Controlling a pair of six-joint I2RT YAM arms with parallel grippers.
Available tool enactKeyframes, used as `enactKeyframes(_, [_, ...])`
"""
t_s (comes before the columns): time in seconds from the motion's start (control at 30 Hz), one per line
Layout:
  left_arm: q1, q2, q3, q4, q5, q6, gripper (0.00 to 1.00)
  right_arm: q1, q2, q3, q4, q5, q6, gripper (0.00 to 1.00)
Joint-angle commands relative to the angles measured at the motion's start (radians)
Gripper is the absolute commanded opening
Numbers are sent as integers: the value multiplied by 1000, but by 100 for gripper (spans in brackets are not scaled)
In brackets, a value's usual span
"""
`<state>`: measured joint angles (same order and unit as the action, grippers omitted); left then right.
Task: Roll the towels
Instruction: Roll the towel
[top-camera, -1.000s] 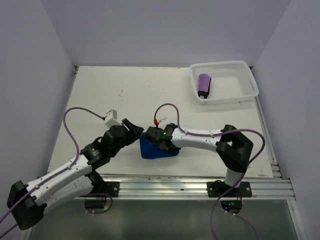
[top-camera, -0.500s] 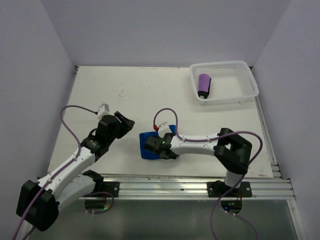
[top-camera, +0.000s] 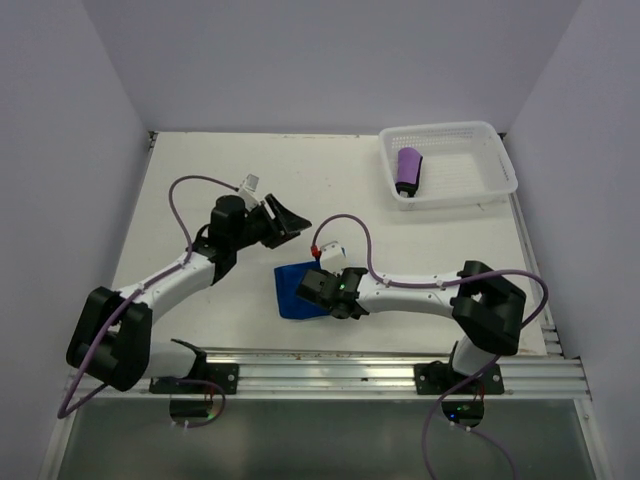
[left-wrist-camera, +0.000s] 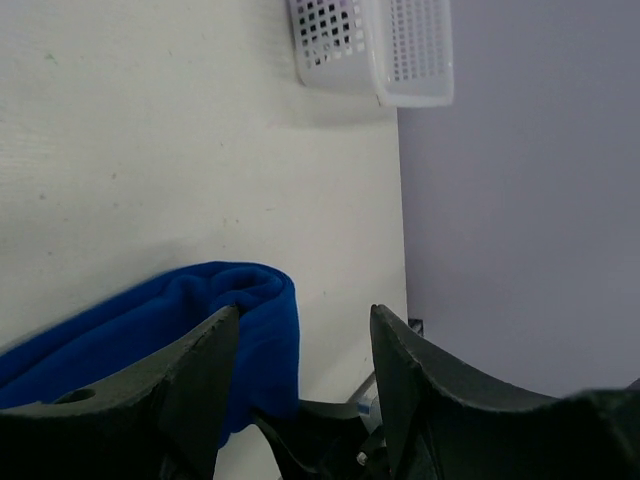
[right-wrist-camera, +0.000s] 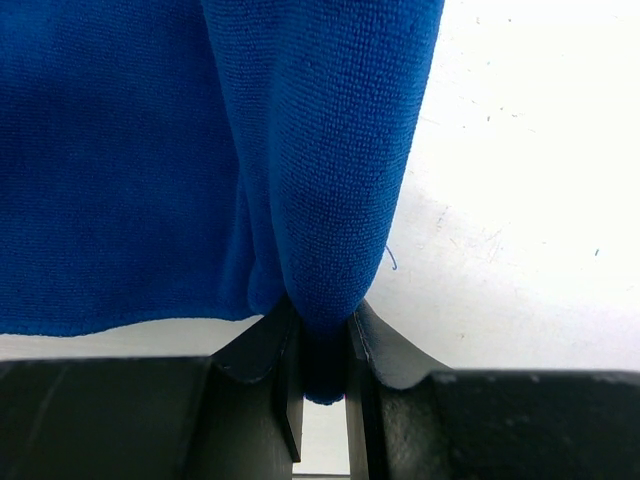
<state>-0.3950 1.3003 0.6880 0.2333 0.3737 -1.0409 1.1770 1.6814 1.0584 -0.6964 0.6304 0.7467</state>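
Observation:
The bright blue towel (top-camera: 292, 297) lies near the table's front, partly folded over. My right gripper (top-camera: 314, 291) is shut on a fold of it. The right wrist view shows that fold of the blue towel (right-wrist-camera: 318, 250) pinched between the right gripper (right-wrist-camera: 322, 345) jaws. My left gripper (top-camera: 291, 219) hovers open behind and left of the towel, holding nothing. In the left wrist view the blue towel (left-wrist-camera: 190, 315) sits beyond the open left gripper (left-wrist-camera: 305, 335). The purple towel (top-camera: 408, 169) lies rolled in the basket.
The white mesh basket (top-camera: 480, 184) stands at the back right corner, and its corner shows in the left wrist view (left-wrist-camera: 410, 60). A metal rail (top-camera: 380, 368) runs along the table's front edge. Purple-grey walls close in the table's sides and back.
My left arm has swung away from the blue towel's left edge toward the back, its gripper now pointing right. My right gripper, still shut on the towel, has stayed almost in place.

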Motion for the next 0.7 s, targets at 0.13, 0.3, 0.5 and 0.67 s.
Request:
enactKeyframes(0.13, [-85,129,28,187,202,-85,59,0,-26,-3,41,3,5,0])
enactKeyframes(0.3, [-137,122,13,164,145,-90,58,-2,-8,2,35,3,25,0])
enactKeyframes(0.5, [-171,174,27,152,162,-96,58,-4,-22,-15,58,2,37,0])
enactKeyframes(0.67, [-199,195,31,115,130,-73,58,-5,-54,-46,83,9,43,0])
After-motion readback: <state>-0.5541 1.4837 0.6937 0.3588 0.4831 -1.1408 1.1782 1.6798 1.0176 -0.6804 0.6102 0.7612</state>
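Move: The far end of the half-rolled blue towel's roll lies about 9 cm to the right of my open left hand, roughly level with it in reach and some 12 cm below. The roll's near end is about 12 cm back from the left hand and 10 cm to its right, and the flat, unrolled part about 8 cm back, straight below. From my right hand, which already pinches the near end, the far end is about 12 cm straight ahead. I swing my left hand in towards the far end of the roll, about 7 cm to the right, 4 cm back and 3 cm down, quick at first, then easing. The fingers stay open while the wrist turns clockwise some 15 degrees and tips slightly down. My right hand keeps its pinch on the near end, sinking about 1 cm late on. ##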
